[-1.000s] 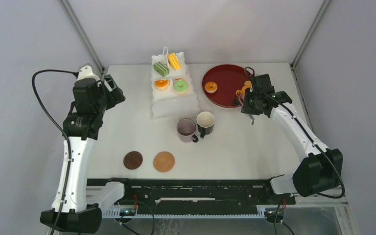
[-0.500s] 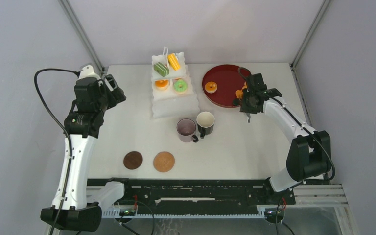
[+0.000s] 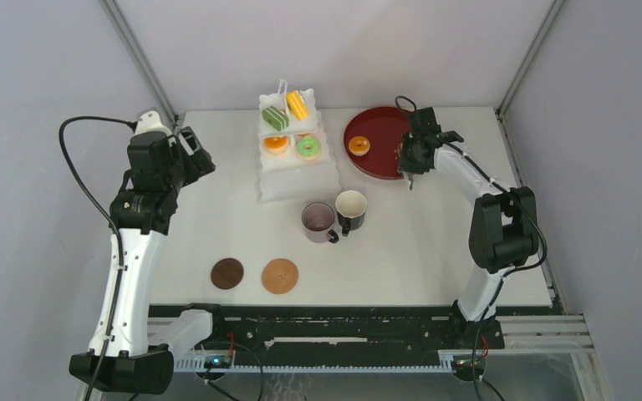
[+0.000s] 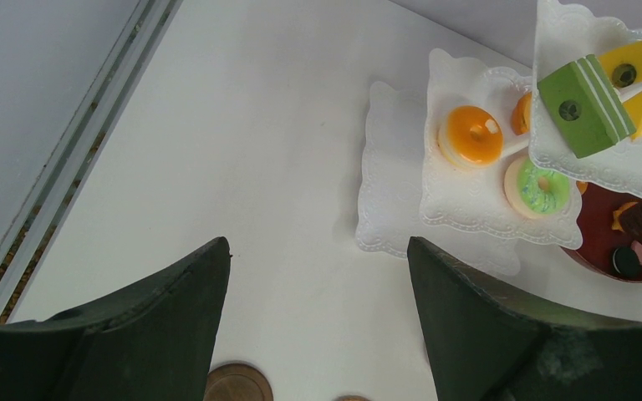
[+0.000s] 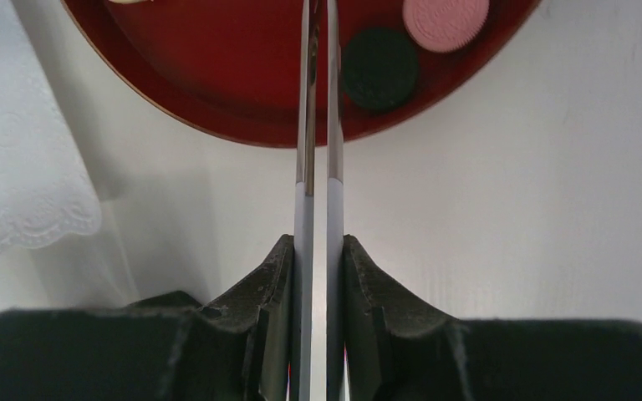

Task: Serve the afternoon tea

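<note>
The white three-tier stand (image 3: 298, 187) holds a green slice (image 3: 275, 118) and a yellow slice (image 3: 298, 104) on top, and an orange donut (image 3: 276, 144) and a green donut (image 3: 308, 147) below. Another orange pastry (image 3: 359, 147) lies on the dark red tray (image 3: 380, 125). The mauve mug (image 3: 319, 221) and black mug (image 3: 351, 209) stand together mid-table. Two brown coasters (image 3: 226, 273) (image 3: 280, 276) lie near the front. My right gripper (image 3: 408, 160) (image 5: 318, 242) is shut on the metal tongs (image 5: 318, 125), whose closed arms reach over the tray's near rim. My left gripper (image 3: 188, 154) (image 4: 318, 246) is open and empty, left of the stand (image 4: 393, 209).
In the right wrist view a black cookie (image 5: 379, 68) and a pink cookie (image 5: 445, 15) lie on the tray, right of the tongs. The stand's lace edge (image 5: 17, 184) is at the left. Metal frame rails run along the table's far corners.
My right gripper has swung left and back with the tongs, from beside the tray's right edge to its near rim. The left arm has barely moved.
</note>
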You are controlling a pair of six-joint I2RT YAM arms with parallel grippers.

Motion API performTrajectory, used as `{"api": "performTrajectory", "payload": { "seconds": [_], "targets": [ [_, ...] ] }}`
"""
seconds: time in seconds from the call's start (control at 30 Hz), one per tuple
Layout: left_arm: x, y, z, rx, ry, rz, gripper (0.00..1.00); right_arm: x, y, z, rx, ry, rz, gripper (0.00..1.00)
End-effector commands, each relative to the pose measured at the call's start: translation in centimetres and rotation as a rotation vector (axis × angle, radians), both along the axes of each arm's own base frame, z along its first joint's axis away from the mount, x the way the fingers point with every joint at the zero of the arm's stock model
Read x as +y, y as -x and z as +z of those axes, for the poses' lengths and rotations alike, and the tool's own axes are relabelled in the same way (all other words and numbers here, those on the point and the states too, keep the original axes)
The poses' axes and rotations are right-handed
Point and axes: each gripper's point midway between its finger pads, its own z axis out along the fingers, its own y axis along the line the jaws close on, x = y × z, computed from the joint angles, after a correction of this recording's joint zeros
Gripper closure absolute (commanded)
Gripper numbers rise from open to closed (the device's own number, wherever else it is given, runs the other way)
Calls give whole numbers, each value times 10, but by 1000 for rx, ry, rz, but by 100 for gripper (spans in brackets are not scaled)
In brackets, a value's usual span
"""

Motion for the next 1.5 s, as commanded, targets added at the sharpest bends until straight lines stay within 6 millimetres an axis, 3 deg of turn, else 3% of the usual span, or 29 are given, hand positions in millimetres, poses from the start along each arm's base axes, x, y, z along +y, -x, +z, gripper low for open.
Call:
{"api": "performTrajectory", "payload": {
  "seconds": [0.0,0.17,0.5,0.7,1.47],
  "targets": [
    [1,-6,14,-52,-7,4,18,13,-27,47,-126,-45,35,72],
    [2,-6,13,-51,-8,9,18,7,-26,63,-170,-31,26,71],
    [1,-10,10,-41,-9,7,18,-7,-11,40,-116,-30,-40,53],
    [1,-11,10,-41,-9,5,18,-8,-11,35,-110,-40,-62,52],
    [4,-9,11,-41,-23,17,18,1,-51,16,-68,-70,-50,48]
  ]
}}
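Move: The orange flower-shaped cookies lie on the red tray, about 10 cm ahead of the right hand, 3 cm to its right and 9 cm below; the tongs it already holds reach out over the tray that way. The dark round cookie is about 4 cm ahead and 2 cm right, the pink one 7 ahead and 5 right, the orange donut 11 ahead and 10 left. From the idle left hand, the flower cookies lie roughly 20 cm ahead, 53 right and 30 below. Up about 2 cm and slightly forward first, then back and down by about as much while the right hand's fingers part and let the tongs' arms spread, still holding the handles. From there the hand pushes forward some 3.5 cm, sinking about 1 cm, taking the opened tongs farther over the tray towards the orange flower cookies. ##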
